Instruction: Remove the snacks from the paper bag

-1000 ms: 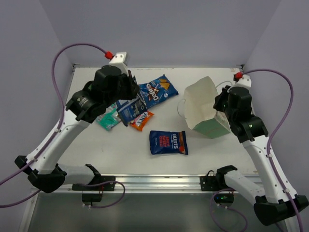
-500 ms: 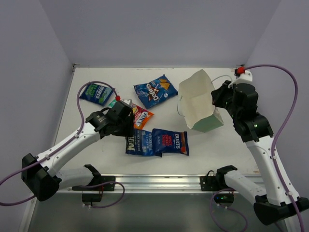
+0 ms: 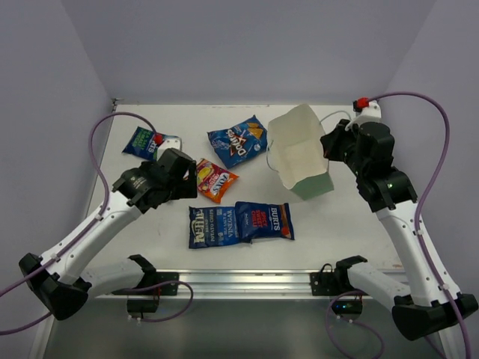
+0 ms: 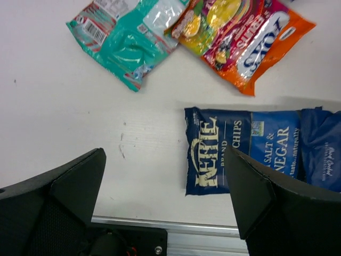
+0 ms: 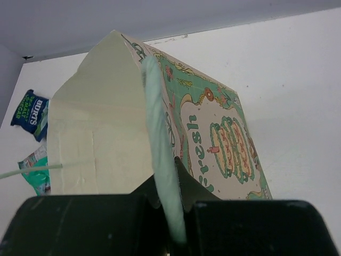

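The pale green paper bag [image 3: 298,155] is held up with its mouth facing up. My right gripper [image 3: 328,146] is shut on the bag's wall edge [image 5: 162,176], pinched between both fingers. Snacks lie on the table: a dark blue Kettle packet [image 3: 212,226] beside a dark blue Burts packet [image 3: 263,220], a red-yellow-orange packet [image 3: 215,180], a blue Doritos packet [image 3: 238,140] and a blue packet [image 3: 141,140] at far left. The teal-white packet [image 4: 128,45] shows in the left wrist view. My left gripper [image 3: 174,187] hangs open and empty, just left of the Kettle packet [image 4: 234,152].
The aluminium rail [image 3: 247,280] runs along the table's near edge, close below the left gripper [image 4: 168,197]. Walls close in the table's left, back and right sides. White string handles [image 3: 274,161] hang at the bag's mouth.
My left gripper opened and released the Kettle packet, which now lies beside the Burts packet, and the arm drew back left. The right arm shifted the bag a little further left.
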Available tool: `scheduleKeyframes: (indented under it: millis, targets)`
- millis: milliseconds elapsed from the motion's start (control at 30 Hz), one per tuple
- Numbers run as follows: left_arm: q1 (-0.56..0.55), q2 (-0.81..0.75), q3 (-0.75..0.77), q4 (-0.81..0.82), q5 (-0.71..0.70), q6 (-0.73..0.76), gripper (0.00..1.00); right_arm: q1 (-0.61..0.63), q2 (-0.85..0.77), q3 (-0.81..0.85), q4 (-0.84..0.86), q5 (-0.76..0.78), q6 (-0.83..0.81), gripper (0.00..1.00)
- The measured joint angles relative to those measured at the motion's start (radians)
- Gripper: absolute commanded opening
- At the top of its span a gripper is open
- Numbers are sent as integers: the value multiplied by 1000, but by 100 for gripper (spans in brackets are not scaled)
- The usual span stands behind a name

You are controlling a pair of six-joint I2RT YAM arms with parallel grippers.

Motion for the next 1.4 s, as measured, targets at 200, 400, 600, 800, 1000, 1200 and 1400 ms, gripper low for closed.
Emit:
scheduleKeyframes:
  millis: [200, 400, 600, 800, 1000, 1200, 1400]
  targets:
    - [0, -98, 6, 135, -18, 42, 100, 0, -63, -74, 120, -124, -166, 0]
    - [0, -156, 6, 280, -59, 114, 100, 0, -93, -126, 148, -258, -470, 0]
    - [0, -166, -3, 370, -91, 177, 100, 0, -65, -127, 97, -325, -682, 0]
    - [0, -161, -20, 406, -104, 219, 100, 0, -20, -119, 80, -333, -778, 0]
    - [0, -166, -52, 429, -114, 232, 100, -14, 38, -101, 106, -334, -783, 0]
    - [0, -193, -77, 449, -132, 253, 100, -64, 106, -51, 172, -370, -721, 0]
    - [0, -235, -107, 470, -154, 271, 100, -126, 237, 79, 234, -368, -595, 0]
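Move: The empty paper bag hangs by its handle from the right hand's shut fingers, its middle about 5 cm ahead, 4 cm left and 13 cm below. From that hand the Doritos bag lies some 22 cm ahead and 22 cm left, the near Burts bag 11 cm back and 14 cm left, both about 31 cm down. The paper bag is about 14 cm ahead and 36 cm right of the open left hand, near its height. The paper bag, still pinched by its handle, is first drawn a little back, left and down while the right wrist rolls its left side down and turns counter-clockwise, each some 30 degrees; then the hand carries it about 8 cm forward and slightly up, easing part of that turn. The left hand rises about 9 cm and 5 cm forward off the table's snacks, fingers wide open and tipping up. ##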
